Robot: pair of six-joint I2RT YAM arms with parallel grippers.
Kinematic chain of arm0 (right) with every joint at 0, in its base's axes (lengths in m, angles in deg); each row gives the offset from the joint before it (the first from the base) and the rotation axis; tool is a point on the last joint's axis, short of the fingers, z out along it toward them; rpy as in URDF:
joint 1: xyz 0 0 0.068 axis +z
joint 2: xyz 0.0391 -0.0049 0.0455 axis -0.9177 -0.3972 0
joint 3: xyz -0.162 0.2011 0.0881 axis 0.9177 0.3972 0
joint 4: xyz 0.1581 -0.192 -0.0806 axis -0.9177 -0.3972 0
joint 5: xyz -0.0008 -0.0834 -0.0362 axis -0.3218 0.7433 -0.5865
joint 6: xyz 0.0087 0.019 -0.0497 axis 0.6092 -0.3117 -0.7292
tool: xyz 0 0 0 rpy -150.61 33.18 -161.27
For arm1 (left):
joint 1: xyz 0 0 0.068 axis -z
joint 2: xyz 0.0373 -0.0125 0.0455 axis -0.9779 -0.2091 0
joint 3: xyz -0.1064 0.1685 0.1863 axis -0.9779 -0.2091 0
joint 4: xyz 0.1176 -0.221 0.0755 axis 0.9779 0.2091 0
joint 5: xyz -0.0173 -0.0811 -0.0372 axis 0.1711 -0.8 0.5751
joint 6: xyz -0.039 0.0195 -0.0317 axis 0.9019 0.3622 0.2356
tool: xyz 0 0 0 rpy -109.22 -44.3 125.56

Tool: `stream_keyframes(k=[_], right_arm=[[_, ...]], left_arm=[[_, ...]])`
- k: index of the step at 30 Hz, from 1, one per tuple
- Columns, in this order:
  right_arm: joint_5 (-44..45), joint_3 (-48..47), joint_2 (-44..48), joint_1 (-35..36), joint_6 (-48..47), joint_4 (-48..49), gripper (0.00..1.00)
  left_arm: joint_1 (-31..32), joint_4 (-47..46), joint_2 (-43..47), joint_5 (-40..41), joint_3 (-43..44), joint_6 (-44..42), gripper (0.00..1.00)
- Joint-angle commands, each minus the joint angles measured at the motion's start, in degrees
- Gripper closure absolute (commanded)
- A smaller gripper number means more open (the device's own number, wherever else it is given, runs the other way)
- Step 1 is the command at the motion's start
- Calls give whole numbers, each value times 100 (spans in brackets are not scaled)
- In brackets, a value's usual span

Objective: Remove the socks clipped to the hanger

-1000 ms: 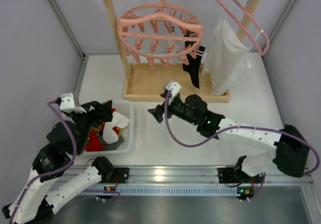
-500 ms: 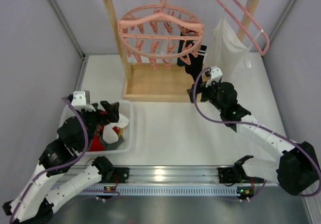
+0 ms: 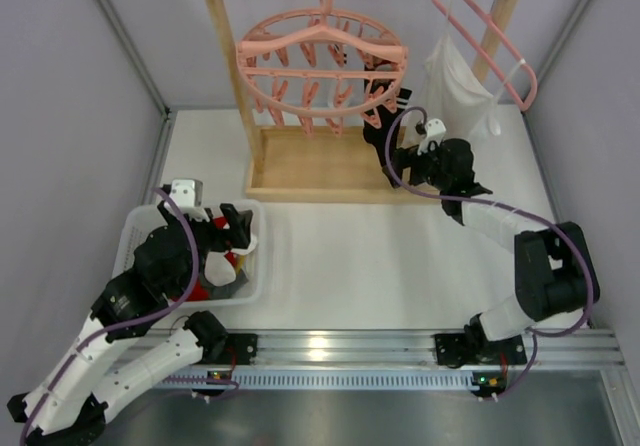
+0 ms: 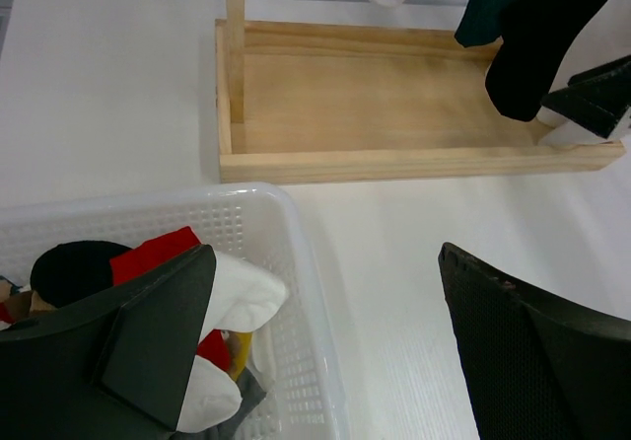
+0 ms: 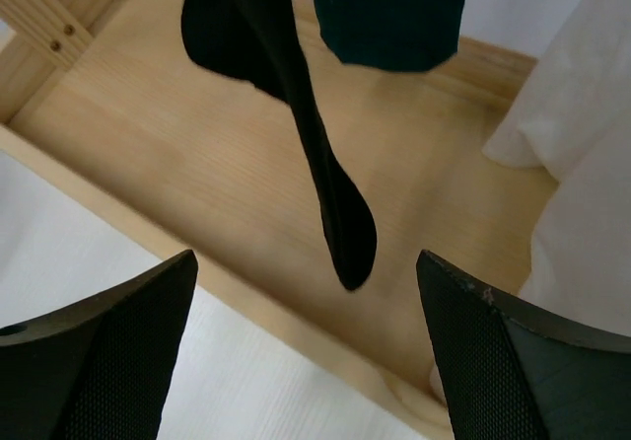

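The round pink hanger hangs from the wooden rail. On its right side a black sock is clipped, and a dark teal sock hangs beside it. My right gripper is open just below the black sock, whose toe dangles between and ahead of the spread fingers without touching them. My left gripper is open and empty above the right edge of the white basket. In the basket lie red, white, black and mustard socks.
The hanger's wooden stand has a tray base under the socks. A large white garment on a pink triangular hanger hangs close to the right of my right gripper. Grey walls close in both sides.
My right arm has swung from the table's middle back and right, up to the black sock. My left arm has shifted slightly over the basket, still open.
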Motion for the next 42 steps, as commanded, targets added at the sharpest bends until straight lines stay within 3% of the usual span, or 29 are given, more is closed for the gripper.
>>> stream_keyframes(k=[1, 4, 7, 8, 10, 11, 12, 16, 21, 25, 29, 36, 42], right_arm=[[-467, -426, -362, -81, 53, 1083, 13], [-660, -593, -836, -90, 150, 1610, 22], [-783, -655, -1232, -90, 404, 2138, 37], [-897, -663, -1355, -107, 492, 2454, 52], [-1046, -576, -1409, -99, 781, 2885, 72], [-1047, -410, -1409, -99, 879, 3357, 94], [-1004, -313, -1391, -81, 1054, 3579, 100], [-784, 162, -1225, 42, 1266, 4284, 100], [-143, 821, -707, 489, 1153, 4364, 100], [1162, 1444, 39, 1051, 846, 3961, 100], [2282, 1788, 594, 2042, 687, 3617, 100], [3838, 1605, 955, 3389, 292, 2721, 100], [5095, 912, 569, 4479, -34, 2141, 100]], left_arm=[[-15, -64, -84, -184, -34, -103, 2], [-24, -64, -128, -246, -52, -112, 2], [-24, -64, -155, -273, -61, -130, 2], [-24, -64, -163, -290, -61, -130, 2], [-33, -56, -198, -308, -69, -147, 2], [-33, -64, -216, -308, -69, -147, 2], [-33, -56, -208, -308, -69, -147, 2], [-42, -64, -234, -238, -26, -86, 2], [-59, -55, -234, -97, 229, 186, 2], [-59, -3, -435, -132, 711, 318, 2], [-50, 138, -874, -298, 1309, 441, 2], [-50, 305, -1875, -659, 2810, 381, 2], [-50, 630, -2825, -659, 3788, 99, 2]])
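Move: The black sock's toe hangs about 4 cm ahead of the right hand and 3 cm to its left, at its height. The green sock is roughly 12 cm ahead, 2 cm left and 8 cm up; the white cloth about 10 cm ahead, 10 cm right and 8 cm up. From the left hand, the round pink hanger's middle lies some 25 cm ahead, 22 cm right and 10 cm up, the black sock's toe about 25 cm ahead, 32 cm right and 14 cm down. The open right fingers reach some 4 cm forward and a little left, shut fully on the black sock's toe, then drag it back about 16 cm and some 10 cm left, out in front of the wooden tray, fingertips tipping up about 15 degrees. The empty left hand, still wide open, waits and then climbs nearly 15 cm, easing right and forward towards the hanger. ##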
